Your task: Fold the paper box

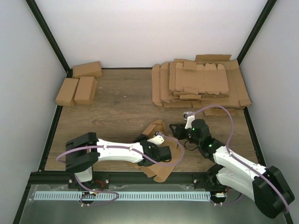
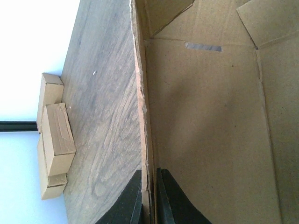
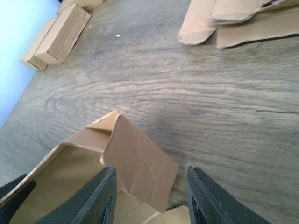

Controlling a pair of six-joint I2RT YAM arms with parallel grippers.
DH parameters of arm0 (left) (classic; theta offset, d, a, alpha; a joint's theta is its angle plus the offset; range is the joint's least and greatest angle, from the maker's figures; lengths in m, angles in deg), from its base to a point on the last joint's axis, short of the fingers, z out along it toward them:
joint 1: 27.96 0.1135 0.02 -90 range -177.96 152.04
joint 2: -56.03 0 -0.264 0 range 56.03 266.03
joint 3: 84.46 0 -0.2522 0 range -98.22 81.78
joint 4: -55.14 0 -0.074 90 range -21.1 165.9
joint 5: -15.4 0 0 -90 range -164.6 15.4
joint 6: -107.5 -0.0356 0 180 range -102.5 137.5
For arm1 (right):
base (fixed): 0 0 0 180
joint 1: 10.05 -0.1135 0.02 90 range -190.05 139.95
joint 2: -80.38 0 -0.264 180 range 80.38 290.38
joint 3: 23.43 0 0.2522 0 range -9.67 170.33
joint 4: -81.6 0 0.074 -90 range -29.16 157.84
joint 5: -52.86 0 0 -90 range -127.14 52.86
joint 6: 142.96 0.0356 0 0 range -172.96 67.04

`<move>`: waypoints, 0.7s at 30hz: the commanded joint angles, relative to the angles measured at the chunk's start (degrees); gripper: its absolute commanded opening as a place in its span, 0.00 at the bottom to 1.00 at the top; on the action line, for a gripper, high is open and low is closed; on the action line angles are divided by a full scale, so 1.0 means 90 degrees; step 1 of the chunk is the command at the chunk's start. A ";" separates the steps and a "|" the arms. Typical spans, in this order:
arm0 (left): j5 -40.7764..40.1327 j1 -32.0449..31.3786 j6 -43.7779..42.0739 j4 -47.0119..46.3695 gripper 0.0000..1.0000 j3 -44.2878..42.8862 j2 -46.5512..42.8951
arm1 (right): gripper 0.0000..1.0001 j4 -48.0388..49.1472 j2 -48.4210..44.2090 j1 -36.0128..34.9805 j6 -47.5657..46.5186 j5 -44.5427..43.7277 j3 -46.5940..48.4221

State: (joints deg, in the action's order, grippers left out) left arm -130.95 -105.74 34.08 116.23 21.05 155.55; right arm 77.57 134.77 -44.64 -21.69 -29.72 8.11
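Observation:
The paper box (image 1: pixel 161 173) is a half-folded brown cardboard sheet lying between the two arms near the table's front edge. My left gripper (image 1: pixel 158 140) is shut on one upright wall of it; in the left wrist view the fingers (image 2: pixel 166 200) pinch that wall's thin edge (image 2: pixel 145 140), with the box's inside panel (image 2: pixel 205 121) to the right. My right gripper (image 1: pixel 176 130) is open at the box's right side. In the right wrist view a raised flap (image 3: pixel 140 158) stands between the spread fingers (image 3: pixel 105 196), touching neither.
Three folded cartons (image 1: pixel 77 86) sit at the back left, and they also show in the wrist views (image 2: pixel 56 135) (image 3: pixel 63 32). A big stack of flat cardboard blanks (image 1: pixel 201 84) fills the back right. Black frame rails border the wooden table (image 1: pixel 117 107).

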 commanded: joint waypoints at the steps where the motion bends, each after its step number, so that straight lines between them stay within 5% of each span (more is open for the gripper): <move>1: -0.0143 -0.0044 0.0111 0.0055 0.09 -0.0017 0.0019 | 0.43 -0.0246 -0.0174 0.0605 0.0281 0.0779 0.0060; 11: -0.0470 -0.0247 0.0325 0.0442 0.08 -0.0216 0.0160 | 0.46 -0.0321 0.2074 0.1731 0.0496 0.2668 0.1455; 21: -0.0676 -0.0378 0.0473 0.0628 0.08 -0.0288 0.0278 | 0.47 0.0044 0.3933 0.1750 0.0640 0.3826 0.2501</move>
State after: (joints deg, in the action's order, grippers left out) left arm -134.74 -108.47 37.09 120.58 20.00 157.24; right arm 76.11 166.24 -29.26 -16.82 -2.05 27.30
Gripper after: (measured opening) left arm 0.085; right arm 0.466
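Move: The box's raised far flap stands about 7 cm to the right hand's left, 2 cm farther out and 5 cm below. The right side panel lies nearly flat about 10 cm back from that hand and 10 cm below; the cardboard stack is some 21 cm ahead and 11 cm to its right. From the left hand, still pinching the left wall, the flap is roughly 5 cm ahead and 6 cm right. Right hand, open, arcs about 7 cm forward past the far flap, sinking and tipping down; left keeps its pinch. ##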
